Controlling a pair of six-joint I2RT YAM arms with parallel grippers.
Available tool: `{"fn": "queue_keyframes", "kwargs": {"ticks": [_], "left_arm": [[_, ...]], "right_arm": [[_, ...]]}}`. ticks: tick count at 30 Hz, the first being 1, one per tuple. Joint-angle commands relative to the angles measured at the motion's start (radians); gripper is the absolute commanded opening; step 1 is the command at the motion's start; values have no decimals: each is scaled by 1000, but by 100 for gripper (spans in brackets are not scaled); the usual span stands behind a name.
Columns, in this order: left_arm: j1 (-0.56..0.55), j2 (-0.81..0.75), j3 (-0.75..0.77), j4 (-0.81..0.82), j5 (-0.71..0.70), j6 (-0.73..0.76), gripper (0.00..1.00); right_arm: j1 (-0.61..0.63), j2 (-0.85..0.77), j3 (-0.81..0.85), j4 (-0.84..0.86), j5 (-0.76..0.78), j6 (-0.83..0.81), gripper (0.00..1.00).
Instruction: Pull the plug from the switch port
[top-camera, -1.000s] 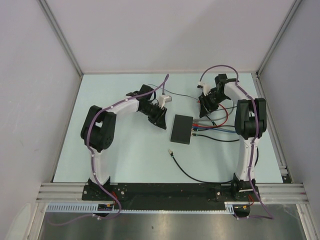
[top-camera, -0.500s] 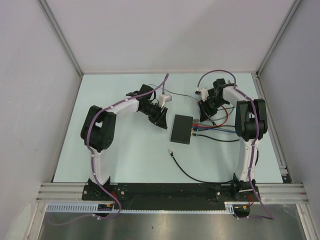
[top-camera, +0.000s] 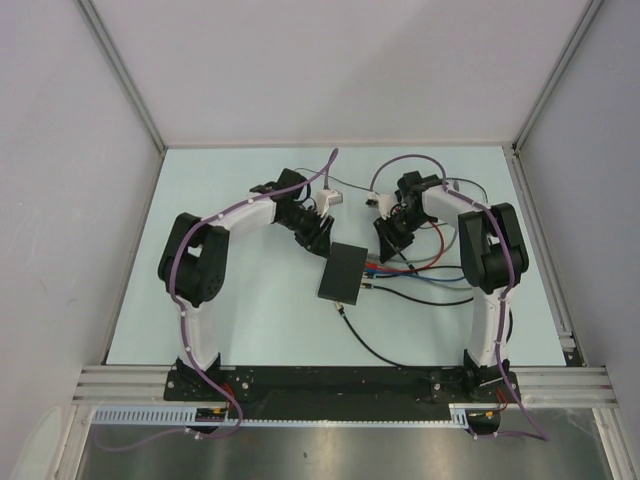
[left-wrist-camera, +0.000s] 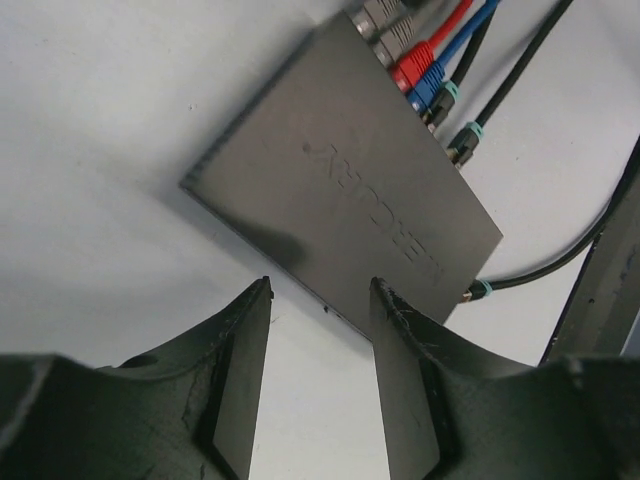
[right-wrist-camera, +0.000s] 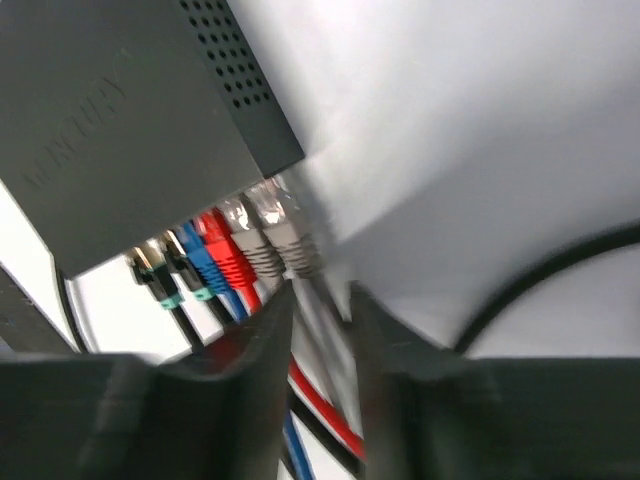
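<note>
The flat black box (top-camera: 343, 272) lies tilted in the middle of the table. Its switch port edge (right-wrist-camera: 215, 210) holds a row of plugs: two grey (right-wrist-camera: 285, 235), one red (right-wrist-camera: 226, 256), one blue (right-wrist-camera: 200, 265) and black ones with teal boots (right-wrist-camera: 160, 282). My right gripper (right-wrist-camera: 318, 300) (top-camera: 392, 232) sits just behind the outer grey plug. Its jaws stand narrowly open with that plug's grey cable running between them. My left gripper (left-wrist-camera: 320, 290) (top-camera: 318, 232) is open and empty at the box's opposite edge (left-wrist-camera: 330, 300), one finger overlapping it.
A loose black cable (top-camera: 385, 350) curves toward the front, its end (top-camera: 341, 309) close to the box's near corner. Red, blue and black cables (top-camera: 430, 275) trail right from the box under the right arm. Grey walls surround the table.
The box has slid and turned toward the left front. My right gripper moved left over the cables and its jaws narrowed. The left gripper's jaws widened a little.
</note>
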Motion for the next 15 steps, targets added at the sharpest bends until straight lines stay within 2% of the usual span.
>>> {"fn": "queue_keyframes", "kwargs": {"ticks": [1,3,7,10,15], "left_arm": [[3,-63,6,-24,-6,63,49],[3,-59,18,-50,9,75,46],[0,-28,46,-86,81,84,32],[-3,3,63,-96,104,78,25],[-25,38,74,-113,113,84,21]], "right_arm": [[5,-54,-16,27,57,58,39],[-16,-56,-8,16,42,9,43],[-68,-25,32,-41,-82,-69,49],[-79,45,109,-119,-132,-94,51],[-81,122,191,-174,-216,-77,51]]}}
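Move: The two grey plugs at the far end of the switch's port side lie about 3 cm left of the right gripper, level with it and 2 cm below. The red plug sits some 2 cm nearer the base, and the switch's middle about 8 cm left and 4 cm back of the gripper. From the left gripper the grey plugs are roughly 10 cm right and 5 cm ahead, the switch's middle 5 cm right, both about 4 cm down. Spread the right fingers from nearly a third to about half open and, after a slight nudge left, back the hand off from the grey plugs: right, forward and up, ending some 3 cm away. Meanwhile draw the left gripper back about 1.5 cm with a small rise beside the switch's left edge, narrowing its half-open fingers to roughly a fifth. ##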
